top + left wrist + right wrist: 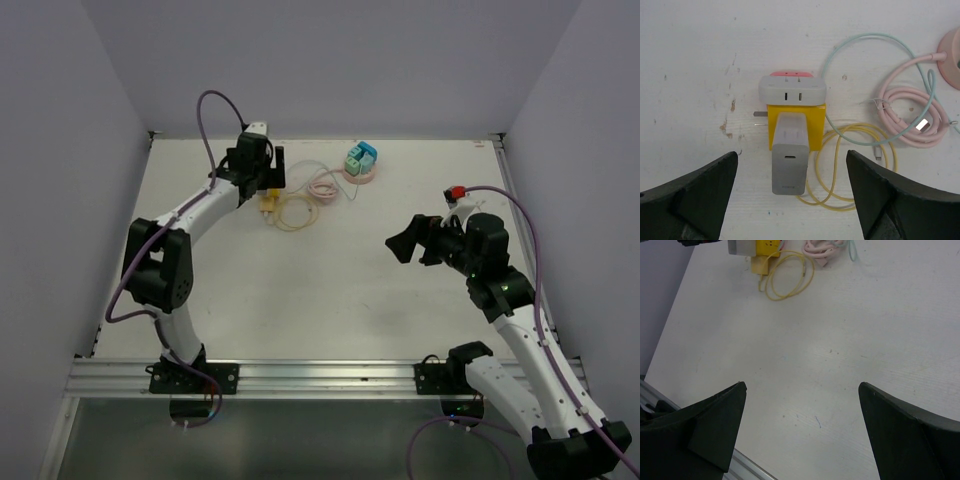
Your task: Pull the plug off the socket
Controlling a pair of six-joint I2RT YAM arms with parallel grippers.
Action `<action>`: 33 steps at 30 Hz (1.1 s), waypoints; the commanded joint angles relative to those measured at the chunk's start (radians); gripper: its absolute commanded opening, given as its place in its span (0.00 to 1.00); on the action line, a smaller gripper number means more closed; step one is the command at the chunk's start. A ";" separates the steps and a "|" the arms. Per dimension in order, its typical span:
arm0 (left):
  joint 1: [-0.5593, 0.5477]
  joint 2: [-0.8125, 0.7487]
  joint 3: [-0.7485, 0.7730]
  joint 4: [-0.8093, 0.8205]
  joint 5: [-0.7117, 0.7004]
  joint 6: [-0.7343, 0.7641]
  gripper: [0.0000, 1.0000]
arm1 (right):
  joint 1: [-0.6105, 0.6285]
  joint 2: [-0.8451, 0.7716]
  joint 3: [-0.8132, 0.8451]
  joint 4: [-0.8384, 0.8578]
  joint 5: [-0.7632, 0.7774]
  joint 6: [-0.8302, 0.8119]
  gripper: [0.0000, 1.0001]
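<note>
A grey charger plug (pixel 788 165) sits in a yellow socket block (pixel 812 125), which joins a white adapter with a pink top (pixel 792 90); all lie flat on the white table. My left gripper (pixel 792 157) is open and hovers right above them, one finger on each side of the plug, touching nothing. From above, the left gripper (pixel 268 180) is at the back left over the yellow socket (pixel 270 208). My right gripper (pixel 412 240) is open and empty at mid right, far from the socket (pixel 765 250), with bare table under the right gripper (pixel 802 387).
A coiled yellow cable (pixel 855 165) lies right of the socket, with a pink cable bundle (pixel 910 115) and a mint cable (pixel 865 37) beyond. A teal-and-pink charger (pixel 361 160) stands at the back. A small red part (pixel 456 193) sits on my right gripper's wrist.
</note>
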 commanded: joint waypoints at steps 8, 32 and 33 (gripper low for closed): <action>-0.004 0.160 0.151 0.040 -0.110 -0.037 0.90 | 0.005 -0.010 0.001 0.003 -0.025 -0.020 0.99; -0.033 0.277 0.199 0.035 -0.166 0.007 0.70 | 0.005 -0.009 0.001 0.000 -0.020 -0.022 0.99; -0.033 0.278 0.199 0.034 -0.166 0.004 0.69 | 0.005 -0.009 0.003 0.000 -0.020 -0.022 0.99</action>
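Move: The yellow socket with its plugs stands just below the left hand, about 3 cm ahead, 1 cm to its right and 8 cm down. The white plug is on the socket's far side, some 3 cm beyond it. The yellow cable coil lies about 8 cm to the hand's right and 1 cm back, and the pink cable coil 15 cm right and 5 cm ahead. From the right hand the socket is roughly 26 cm ahead, 33 cm left and 17 cm lower. The yellow socket is approached from above by the open left hand, which sinks about 6.5 cm and reaches some 3.5 cm forward, the forward part done early and the descent slowing after. Meanwhile the fingers narrow from nearly wide open to about the socket's width, one on each side of its yellow body, seeming just to touch it, with the long grey plug between them. ##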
